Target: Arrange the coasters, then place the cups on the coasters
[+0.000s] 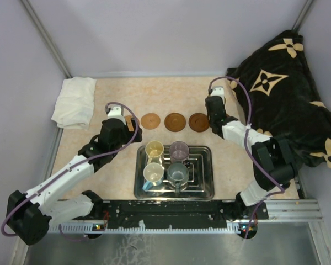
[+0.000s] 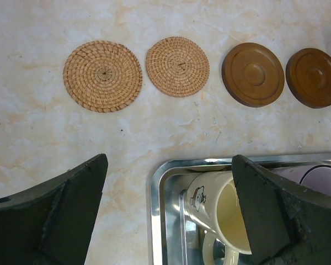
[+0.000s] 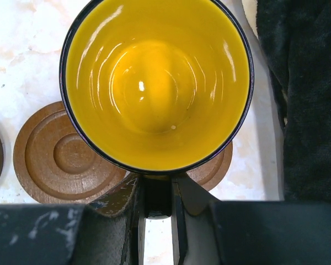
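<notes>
Along the table runs a row of coasters: two woven ones point(image 2: 102, 75) point(image 2: 177, 66), then dark wooden ones point(image 2: 253, 74) point(image 2: 313, 77) point(image 1: 198, 122). My right gripper point(image 3: 157, 190) is shut on the handle of the orange-yellow cup point(image 3: 157, 83), which hangs over the rightmost coaster point(image 3: 212, 165), next to another coaster point(image 3: 60, 160). My left gripper point(image 2: 170, 165) is open over the tray's far left corner, beside the cream-yellow cup point(image 2: 218, 212). The purple point(image 1: 179, 149), white point(image 1: 153, 173) and grey point(image 1: 177, 173) cups stand in the tray.
The metal tray point(image 1: 207, 190) sits at the near middle between the arms. A folded white cloth point(image 1: 74, 102) lies at the far left. A black patterned blanket point(image 1: 287, 105) fills the far right, close to the right arm.
</notes>
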Robot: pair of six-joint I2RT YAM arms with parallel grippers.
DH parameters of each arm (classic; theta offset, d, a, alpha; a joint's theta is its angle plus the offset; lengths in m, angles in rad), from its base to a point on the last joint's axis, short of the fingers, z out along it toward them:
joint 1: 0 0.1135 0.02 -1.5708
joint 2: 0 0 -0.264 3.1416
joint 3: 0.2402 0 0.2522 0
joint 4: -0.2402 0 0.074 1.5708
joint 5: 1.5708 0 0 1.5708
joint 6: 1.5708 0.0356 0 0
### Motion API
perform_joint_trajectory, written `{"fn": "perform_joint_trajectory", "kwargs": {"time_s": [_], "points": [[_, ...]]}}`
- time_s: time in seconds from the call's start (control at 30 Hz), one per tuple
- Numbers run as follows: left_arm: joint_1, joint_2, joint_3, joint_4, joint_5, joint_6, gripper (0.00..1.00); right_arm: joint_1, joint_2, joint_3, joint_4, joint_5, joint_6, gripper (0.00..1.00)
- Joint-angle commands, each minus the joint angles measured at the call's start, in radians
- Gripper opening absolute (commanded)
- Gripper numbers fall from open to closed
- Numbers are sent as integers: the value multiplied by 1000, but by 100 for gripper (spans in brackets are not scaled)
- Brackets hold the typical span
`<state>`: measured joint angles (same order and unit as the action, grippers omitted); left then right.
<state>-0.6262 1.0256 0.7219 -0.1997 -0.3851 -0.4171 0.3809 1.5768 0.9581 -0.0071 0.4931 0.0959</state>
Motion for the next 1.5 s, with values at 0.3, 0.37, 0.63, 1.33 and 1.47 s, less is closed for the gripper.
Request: {"fn": "perform_joint_trajectory", "kwargs": {"time_s": [0.3,0.37,0.63,1.33,1.47], "points": [[0,-27,29,5,-3,-9,100,-85,-61,-46,137,-47,8,0],[0,-26,31,3,-3,-10,100,-88,-61,-59,138,-45,9,0],[0,-36,30,-5,-7,-12,100,-94,-70,-95,144,-47,32,0],[0,-64,12,-20,-15,-11,100,-94,-119,-135,122,-13,54,0],[0,-64,11,-21,-14,-12,100,-95,-120,-147,121,-9,60,0]]}}
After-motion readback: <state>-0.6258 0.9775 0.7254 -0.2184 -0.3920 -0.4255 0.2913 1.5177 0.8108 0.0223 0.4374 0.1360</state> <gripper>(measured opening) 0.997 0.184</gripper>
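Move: The right hand holds the yellow cup by its handle. The rightmost brown coaster lies about 3 cm ahead of it, 5 cm to its right and 8 cm below. The next coaster is also some 3 cm ahead but 6 cm left, the middle one 16 cm left at the same reach; the purple mug in the tray stands roughly 11 cm back and 14 cm left. From the left hand the rightmost coaster is about 12 cm ahead and 37 cm right, 14 cm down. Keeping its pinch on the yellow cup's handle, the right hand carries the cup about 3.5 cm to the right, then lowers it some 4.5 cm towards the rightmost coaster while drawing back 2–3 cm and tipping the fingers down about 5 degrees. It pauses low, then comes back up about a centimetre, fingers still closed; whether the cup's foot meets the coaster can't be seen. ##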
